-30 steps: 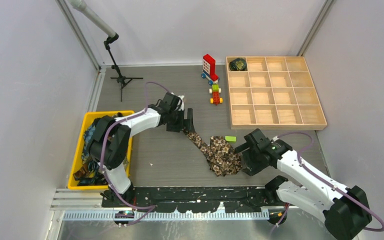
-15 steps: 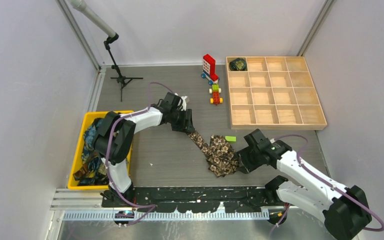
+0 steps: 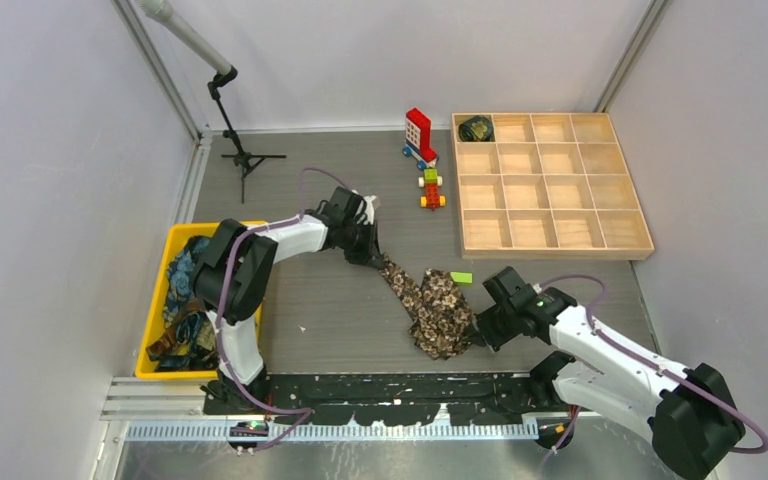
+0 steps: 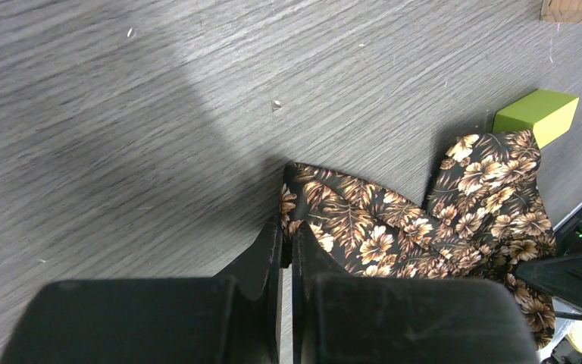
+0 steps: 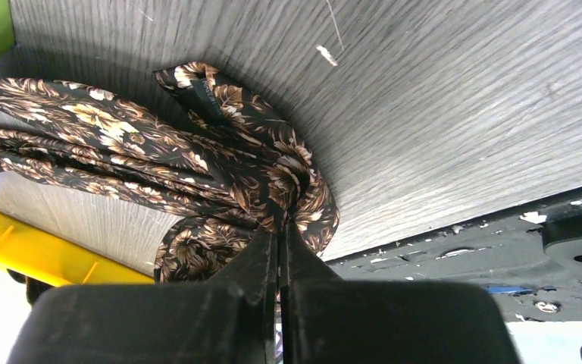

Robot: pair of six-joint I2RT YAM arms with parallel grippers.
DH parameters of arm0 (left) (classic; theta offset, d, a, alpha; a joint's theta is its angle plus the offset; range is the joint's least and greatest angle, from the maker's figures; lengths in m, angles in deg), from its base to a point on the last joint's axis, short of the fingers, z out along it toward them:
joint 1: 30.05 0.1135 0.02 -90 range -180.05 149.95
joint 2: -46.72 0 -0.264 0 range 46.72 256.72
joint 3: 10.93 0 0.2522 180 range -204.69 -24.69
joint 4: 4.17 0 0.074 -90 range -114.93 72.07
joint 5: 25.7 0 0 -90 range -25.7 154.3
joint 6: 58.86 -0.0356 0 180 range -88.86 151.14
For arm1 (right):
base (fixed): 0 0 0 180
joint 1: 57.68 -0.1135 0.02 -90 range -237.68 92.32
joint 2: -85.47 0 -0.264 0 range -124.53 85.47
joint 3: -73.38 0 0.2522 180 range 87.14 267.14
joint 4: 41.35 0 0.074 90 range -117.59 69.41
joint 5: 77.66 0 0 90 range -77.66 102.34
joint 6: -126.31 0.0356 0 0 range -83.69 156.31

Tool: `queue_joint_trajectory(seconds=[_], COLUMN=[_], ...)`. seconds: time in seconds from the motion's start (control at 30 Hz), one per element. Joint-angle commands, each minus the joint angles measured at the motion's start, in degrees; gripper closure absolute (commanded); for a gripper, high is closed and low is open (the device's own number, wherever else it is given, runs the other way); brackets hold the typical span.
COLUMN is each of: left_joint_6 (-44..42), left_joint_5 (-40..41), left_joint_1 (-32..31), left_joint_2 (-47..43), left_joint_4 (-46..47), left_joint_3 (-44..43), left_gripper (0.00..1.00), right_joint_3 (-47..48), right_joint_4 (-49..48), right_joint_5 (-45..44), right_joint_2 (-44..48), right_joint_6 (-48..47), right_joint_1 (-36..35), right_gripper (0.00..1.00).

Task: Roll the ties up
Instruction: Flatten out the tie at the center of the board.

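A brown leaf-patterned tie (image 3: 432, 300) lies crumpled on the grey table between the arms. My left gripper (image 3: 372, 254) is shut on its narrow far-left end; in the left wrist view the fingertips (image 4: 273, 236) pinch the tie's (image 4: 394, 235) corner. My right gripper (image 3: 476, 328) is shut on the bunched wide end, and in the right wrist view the tie (image 5: 197, 163) is gathered at the right gripper (image 5: 281, 221). One rolled dark tie (image 3: 476, 128) sits in the tray's top-left compartment. More ties (image 3: 182, 275) are piled in the yellow bin.
A small green block (image 3: 461, 277) rests right beside the tie. The wooden compartment tray (image 3: 550, 212) stands at the back right, toy bricks (image 3: 419, 134) left of it. A yellow bin (image 3: 156, 310) is at the left and a black stand (image 3: 242, 157) at the back left.
Both grippers have gone from open to shut on the tie's two ends. The right gripper has dropped toward the near edge, and the tie has bunched up a little.
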Motion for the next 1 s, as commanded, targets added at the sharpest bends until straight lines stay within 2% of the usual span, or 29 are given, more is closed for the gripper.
queue_joint_trajectory(seconds=[0.0,0.2,0.43,0.7,0.8,0.97], left_joint_6=[-0.4,1.2,4.6,10.4,11.0,12.4], left_joint_5=[-1.5,7.2,11.7,16.0,20.1,27.2], left_joint_1=[0.4,0.6,1.0,1.0,1.0,1.1], left_joint_2=[-0.6,-8.4,-17.9,-28.1,-32.6,-39.5], left_joint_4=[0.4,-5.3,-8.0,-12.2,-15.8,-23.5], left_joint_3=[-0.7,2.3,7.1,12.8,13.9,14.1], left_gripper=[1.0,1.0,1.0,1.0,1.0,1.0], right_joint_3=[1.7,9.9,23.7,34.4,37.2,38.7], right_joint_4=[-1.3,11.2,26.5,43.0,46.9,48.1], right_joint_5=[-1.8,-10.4,-19.8,-34.3,-37.5,-40.8], right_joint_2=[1.1,3.7,0.6,-0.4,-0.9,-3.3], right_joint_6=[-0.6,-8.9,-19.6,-22.3,-22.6,-24.2], right_joint_1=[-0.2,4.7,10.3,12.8,13.9,15.6], right_gripper=[1.0,1.0,1.0,1.0,1.0,1.0])
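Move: Each hand already grips one end of the bunched tie. The bundle's middle lies about 12 cm back and 12 cm right of the left hand, and some 5 cm ahead and 7 cm left of the right, a little below both. The green block stands roughly 14 cm ahead and 3 cm left of the right hand. The yellow bin is about 35 cm left and 9 cm back of the left hand. Keeping their grips, both hands lift and spread the tie, right about 15 cm rightward, left some 10 cm leftward. ##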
